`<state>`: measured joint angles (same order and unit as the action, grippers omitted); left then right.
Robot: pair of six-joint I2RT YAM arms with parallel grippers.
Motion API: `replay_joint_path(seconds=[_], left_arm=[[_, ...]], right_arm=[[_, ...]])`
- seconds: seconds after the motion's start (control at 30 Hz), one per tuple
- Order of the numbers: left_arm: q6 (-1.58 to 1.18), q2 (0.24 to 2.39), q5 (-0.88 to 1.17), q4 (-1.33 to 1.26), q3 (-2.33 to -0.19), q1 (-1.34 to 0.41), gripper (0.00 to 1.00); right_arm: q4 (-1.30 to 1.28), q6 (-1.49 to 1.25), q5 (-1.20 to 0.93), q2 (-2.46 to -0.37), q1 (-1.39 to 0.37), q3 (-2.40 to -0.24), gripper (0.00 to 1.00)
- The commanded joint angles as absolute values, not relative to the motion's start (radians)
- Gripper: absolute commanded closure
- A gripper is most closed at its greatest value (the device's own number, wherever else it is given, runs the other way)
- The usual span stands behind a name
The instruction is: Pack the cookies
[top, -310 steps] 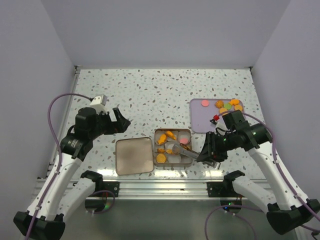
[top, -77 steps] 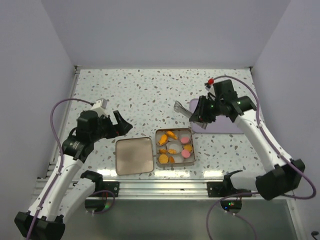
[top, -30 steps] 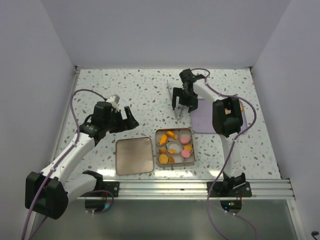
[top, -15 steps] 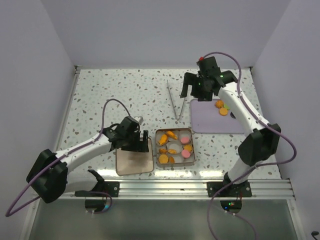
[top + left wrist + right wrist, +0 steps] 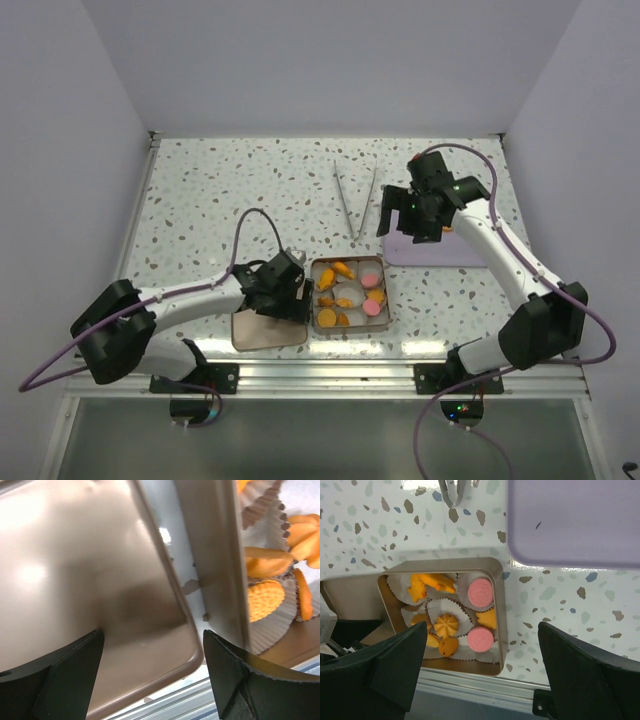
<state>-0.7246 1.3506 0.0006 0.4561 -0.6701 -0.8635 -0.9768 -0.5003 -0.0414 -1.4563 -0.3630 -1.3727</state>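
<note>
The cookies point(image 5: 345, 292) lie in white paper cups inside the open square tin point(image 5: 386, 296); orange pieces point(image 5: 445, 624) and two pink rounds point(image 5: 481, 591) show in the right wrist view. The tin's brown lid point(image 5: 255, 322) lies flat just left of it. My left gripper point(image 5: 293, 292) is low over the lid's right edge, jaws open, with the lid's near corner point(image 5: 192, 655) between the fingers point(image 5: 70, 675) and the tin wall point(image 5: 220, 555) beside it. My right gripper point(image 5: 405, 215) hangs open and empty above the left end of the purple tray point(image 5: 445, 250).
Metal tongs point(image 5: 355, 200) lie on the speckled table behind the tin; their tip point(image 5: 452, 492) shows in the right wrist view. The part of the purple tray point(image 5: 575, 520) seen there is bare. The metal rail point(image 5: 400, 375) runs along the near edge.
The right gripper let go of the tongs, which now lie on the table, and swung back over the tray. The left gripper came right and down to the lid's edge beside the tin.
</note>
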Motion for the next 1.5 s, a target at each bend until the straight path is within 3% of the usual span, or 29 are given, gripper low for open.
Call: replay_joint_path(seconds=[0.0,0.27,0.4,0.6,0.97,1.13,1.47], left_arm=[[-0.775,1.414,-0.060,0.436,-0.713,-0.913,0.14],[-0.792,1.528,-0.139,0.511,-0.834,-0.979,0.15],[-0.813,1.583,-0.193,0.587,-0.857,-0.985,0.35],[-0.827,1.589,-0.215,0.604,-0.818,-0.992,0.57],[-0.841,1.588,-0.238,0.615,-0.762,-1.012,0.81],[-0.835,1.578,-0.233,0.617,-0.755,-1.012,0.98],[-0.795,1.375,-0.354,0.868,-0.862,-0.973,1.00]], right_arm=[[-0.977,-0.520,-0.017,-1.370,-0.356,-1.336,0.05],[-1.000,-0.515,-0.002,-1.286,-0.344,-1.261,0.05],[-1.008,-0.517,0.012,-1.238,-0.336,-1.220,0.05],[-1.020,-0.525,0.017,-1.177,-0.331,-1.164,0.05],[-1.028,-0.538,0.003,-1.138,-0.331,-1.114,0.05],[-1.032,-0.545,0.003,-1.147,-0.333,-1.140,0.05],[-1.052,-0.538,-0.049,-1.150,-0.333,-1.258,0.05]])
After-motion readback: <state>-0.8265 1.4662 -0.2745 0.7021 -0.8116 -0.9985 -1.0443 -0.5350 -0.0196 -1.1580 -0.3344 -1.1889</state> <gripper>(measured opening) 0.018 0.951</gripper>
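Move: The right rim of the flat brown lid lies about 4 cm to the right of the open left hand, 1 cm lower. Close beyond that rim stands the cookie box, its middle some 14 cm right and 4 cm ahead of the left hand; its round orange cookie is about 9 cm right, level with the hand. From the right hand the rim lies some 21 cm left, 13 cm back and 18 cm below. Left hand edges right, pinches the lid's rim, pulls it 5 cm left; right hand draws back 7 cm. ##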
